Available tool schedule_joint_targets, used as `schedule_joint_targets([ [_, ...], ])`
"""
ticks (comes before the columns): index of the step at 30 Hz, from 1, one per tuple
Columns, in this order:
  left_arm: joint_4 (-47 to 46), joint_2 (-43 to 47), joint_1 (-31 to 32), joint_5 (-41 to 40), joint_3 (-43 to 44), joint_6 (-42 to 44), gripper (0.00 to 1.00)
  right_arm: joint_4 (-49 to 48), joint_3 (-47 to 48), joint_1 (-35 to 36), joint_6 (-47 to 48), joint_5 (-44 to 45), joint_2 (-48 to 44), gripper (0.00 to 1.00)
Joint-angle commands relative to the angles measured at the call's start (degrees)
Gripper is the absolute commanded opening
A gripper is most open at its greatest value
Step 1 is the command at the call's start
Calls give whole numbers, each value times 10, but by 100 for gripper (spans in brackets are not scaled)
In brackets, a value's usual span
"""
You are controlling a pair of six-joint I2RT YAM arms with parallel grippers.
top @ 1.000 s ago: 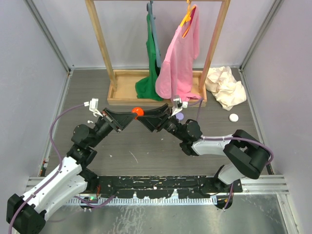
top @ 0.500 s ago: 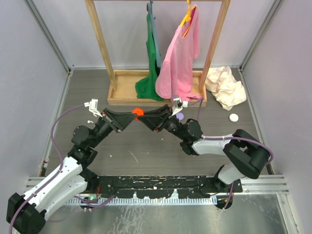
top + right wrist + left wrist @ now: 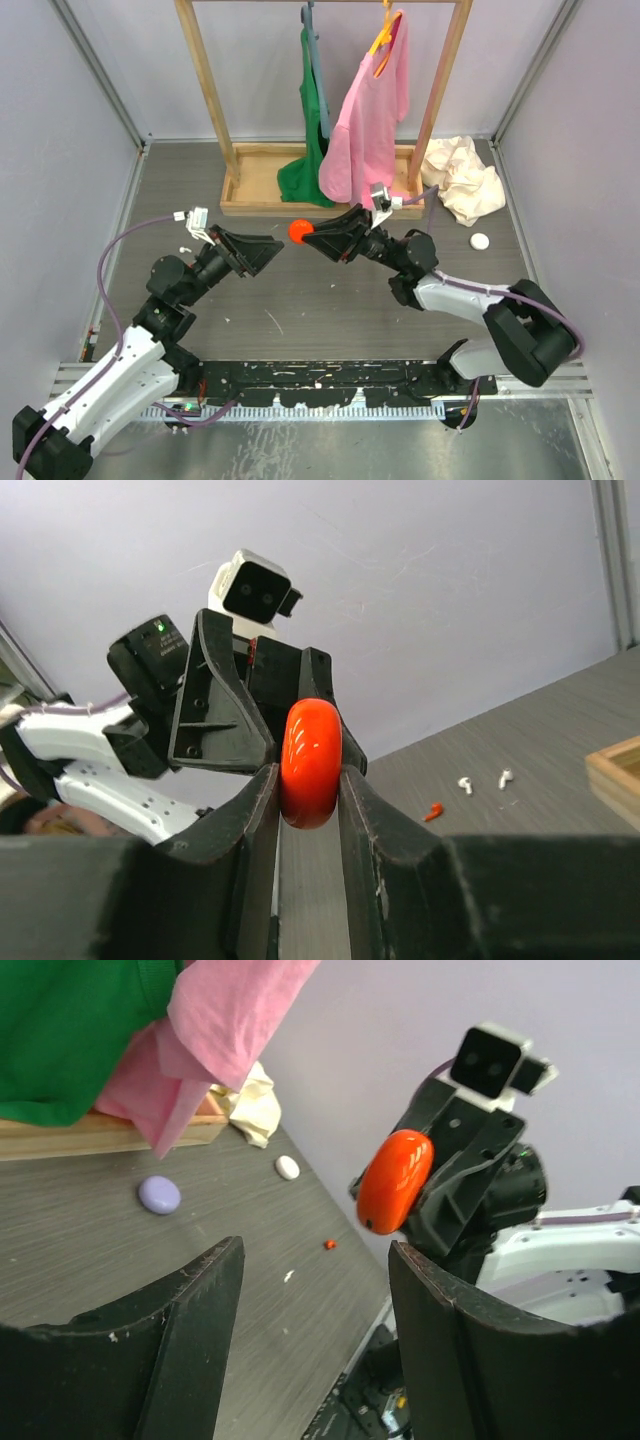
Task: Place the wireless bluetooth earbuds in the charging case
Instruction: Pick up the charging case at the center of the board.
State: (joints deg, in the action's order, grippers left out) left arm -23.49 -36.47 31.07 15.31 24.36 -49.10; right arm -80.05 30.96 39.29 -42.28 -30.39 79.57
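Note:
The charging case (image 3: 311,763) is a glossy orange-red, rounded and closed. My right gripper (image 3: 308,780) is shut on it and holds it in the air above mid-table; from above the case (image 3: 299,231) shows at the tip of that gripper (image 3: 310,234). My left gripper (image 3: 274,246) stands open just left of the case, not touching it. In the left wrist view the case (image 3: 396,1181) floats beyond the spread jaws of this gripper (image 3: 315,1260). Two small white earbuds (image 3: 465,783) (image 3: 505,777) lie on the table behind the left arm, with a small red piece (image 3: 432,811) close by.
A wooden clothes rack (image 3: 245,190) with a green garment (image 3: 310,130) and a pink shirt (image 3: 370,120) stands at the back. A cream cloth (image 3: 462,178) is heaped at the back right. A purple oval (image 3: 159,1194), a white oval (image 3: 287,1167) and a red bit (image 3: 329,1245) lie on the table.
The left gripper has opened and let go of the case. The right gripper has closed on it and carried it a little to the right.

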Motion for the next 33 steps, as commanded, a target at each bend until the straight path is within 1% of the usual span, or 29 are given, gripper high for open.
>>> schedule_joint_targets([
  [1,62,4,0,27,59,89,62,124,32,-30,78,-100,-73,11],
  [8,129,-24,0,101,119,168,64,424,97,-43,256,-161,-140,11],
  [12,152,-38,0,148,146,200,63,547,132,-44,330,-180,-157,11],
  [15,169,-50,0,189,168,226,64,617,157,-43,370,-180,-164,11],
  [18,185,-65,0,214,187,248,64,680,183,-43,401,-183,-163,11],
  [23,198,-99,0,245,213,268,63,751,219,-43,444,-197,-155,10],
  [28,189,-140,0,273,225,275,61,793,246,-43,476,-206,-153,11],
  [33,184,-180,1,307,239,275,59,817,263,-42,488,-217,-144,11],
])
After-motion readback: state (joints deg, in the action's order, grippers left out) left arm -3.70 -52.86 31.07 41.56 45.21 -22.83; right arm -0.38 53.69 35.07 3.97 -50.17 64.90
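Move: The orange charging case is already pinched in the right fingertips, its middle about 1 cm left of that hand's point. From the open, empty left hand it lies roughly 6 cm to the right, 3 cm ahead and 3 cm higher. On the table, far below, the purple case lies some 15 cm ahead and 21 cm right of the left hand, and the white earbuds about 12 cm ahead and 21 cm left of it. The right hand keeps its pinch on the orange charging case and carries it down, right and slightly back by about 2 cm each way, while its wrist turns some 40 degrees so that the fingers, which pointed left and up, come round to about level. The left hand follows it with open fingers, easing about 5 cm to its right and 2 cm back, rising slightly and then sinking again, and it swings clockwise and rolls its left side up until its fingertips face the case from close by, without closing on it. ##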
